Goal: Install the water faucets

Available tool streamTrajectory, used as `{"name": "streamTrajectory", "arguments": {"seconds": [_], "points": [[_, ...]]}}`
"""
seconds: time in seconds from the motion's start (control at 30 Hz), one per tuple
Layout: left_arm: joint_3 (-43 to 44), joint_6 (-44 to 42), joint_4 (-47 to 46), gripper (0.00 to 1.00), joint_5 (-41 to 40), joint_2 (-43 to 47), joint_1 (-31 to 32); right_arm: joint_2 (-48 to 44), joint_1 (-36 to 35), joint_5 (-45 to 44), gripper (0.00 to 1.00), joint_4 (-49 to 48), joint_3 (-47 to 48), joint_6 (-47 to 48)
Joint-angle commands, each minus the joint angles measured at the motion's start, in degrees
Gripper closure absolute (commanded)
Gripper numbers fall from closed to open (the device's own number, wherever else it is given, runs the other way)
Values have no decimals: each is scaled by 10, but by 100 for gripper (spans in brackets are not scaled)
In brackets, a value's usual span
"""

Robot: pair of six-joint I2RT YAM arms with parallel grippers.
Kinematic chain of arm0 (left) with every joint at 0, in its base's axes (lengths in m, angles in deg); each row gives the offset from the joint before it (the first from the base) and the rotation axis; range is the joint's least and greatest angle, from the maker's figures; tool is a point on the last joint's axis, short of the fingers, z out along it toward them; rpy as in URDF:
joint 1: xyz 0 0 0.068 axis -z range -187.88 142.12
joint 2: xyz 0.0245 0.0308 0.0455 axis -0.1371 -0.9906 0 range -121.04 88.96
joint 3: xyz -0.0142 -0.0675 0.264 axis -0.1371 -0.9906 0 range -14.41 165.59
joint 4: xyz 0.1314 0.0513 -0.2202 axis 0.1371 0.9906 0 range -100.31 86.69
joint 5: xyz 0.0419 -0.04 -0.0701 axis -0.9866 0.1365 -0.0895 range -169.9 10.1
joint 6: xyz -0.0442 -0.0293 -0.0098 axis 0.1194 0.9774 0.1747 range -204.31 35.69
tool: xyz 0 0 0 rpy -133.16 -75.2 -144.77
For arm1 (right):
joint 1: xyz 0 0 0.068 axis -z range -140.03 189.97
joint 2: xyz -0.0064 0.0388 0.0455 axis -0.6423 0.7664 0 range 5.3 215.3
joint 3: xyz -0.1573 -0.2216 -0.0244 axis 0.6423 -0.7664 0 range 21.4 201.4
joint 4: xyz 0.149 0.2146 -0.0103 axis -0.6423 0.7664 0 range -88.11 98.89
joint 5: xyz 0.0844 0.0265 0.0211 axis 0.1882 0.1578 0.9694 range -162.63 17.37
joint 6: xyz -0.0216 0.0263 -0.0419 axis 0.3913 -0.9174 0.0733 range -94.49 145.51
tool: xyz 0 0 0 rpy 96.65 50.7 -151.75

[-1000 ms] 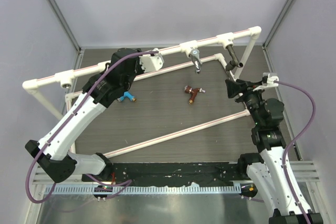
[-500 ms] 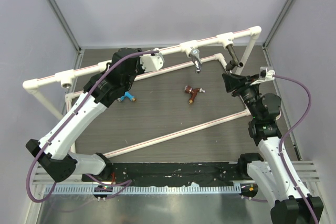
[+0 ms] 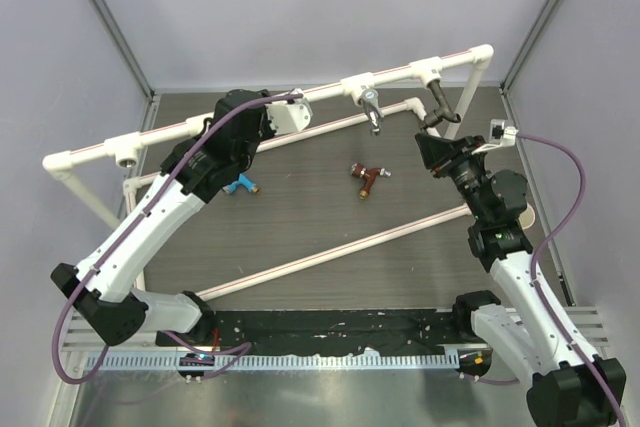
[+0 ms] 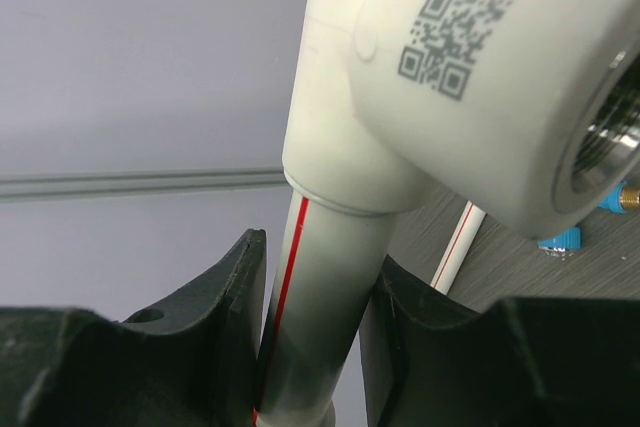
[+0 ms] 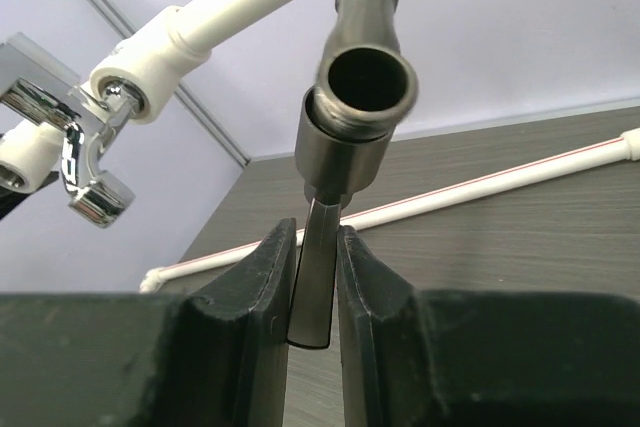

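The dark faucet hangs from the right tee of the white pipe frame. My right gripper is shut on the dark faucet's flat lever handle. The chrome faucet is screwed into the middle tee and also shows in the right wrist view. On the table lie the red-brown faucet and the blue faucet. My left gripper is shut on the red-striped pipe, just below an empty threaded tee.
Lower frame pipes cross the dark table diagonally. Another empty tee sits at the frame's left end. Grey walls and metal posts close in the back and sides. A black strip runs along the near edge.
My right gripper has moved up and left to the dark faucet and closed on its lever handle. The left arm has held still on the pipe.
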State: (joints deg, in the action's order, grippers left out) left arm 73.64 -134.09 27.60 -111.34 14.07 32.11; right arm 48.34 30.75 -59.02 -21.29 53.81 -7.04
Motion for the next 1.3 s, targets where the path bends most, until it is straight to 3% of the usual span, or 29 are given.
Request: {"name": "streamTrajectory", "arguments": {"seconds": [0.0,0.3,0.67,0.9,0.97,1.13,1.27], "points": [[2,86,-39,100,17,-16,5,19,-54,28,84,-119,77,-44],[0,84,-39,100,16,-11,5,40,-66,-75,75,-185,142,-102],[-1,84,-38,100,15,-10,4,42,-65,-319,64,-86,202,37],[-2,81,-40,100,15,-10,5,41,-60,-365,59,-73,194,100],[-2,81,-40,100,14,-11,4,41,-59,-361,58,-61,200,115],[-2,81,-39,100,14,-8,5,35,-59,-217,53,-38,231,230],[-1,82,-39,100,15,-9,4,48,-60,-95,44,96,302,323]]}}
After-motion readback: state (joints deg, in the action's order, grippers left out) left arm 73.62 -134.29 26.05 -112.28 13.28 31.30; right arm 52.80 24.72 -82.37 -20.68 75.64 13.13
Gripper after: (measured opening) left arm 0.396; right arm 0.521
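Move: The dark faucet hangs from the rack's right-hand socket, its lever already pinched in the right fingers. Its body lies about 3 cm ahead of that hand, 2 cm to the right and 4 cm higher, and the right socket some 7 cm ahead, 1 cm left and 8 cm up. The chrome faucet is about 12 cm to the hand's left, 2 cm ahead and 5 cm up. From the left hand the dark faucet lies roughly 33 cm right, 6 cm ahead, 5 cm lower. The dark faucet's lever, still pinched, is first swung left and up by the right hand for about 4 cm; then the fingers come off it and the hand climbs to some 15 cm above its start, sweeping right past where it began while turning clockwise about 25 degrees, tipping upward and opening partway. The left hand keeps its grip on the top pipe. ##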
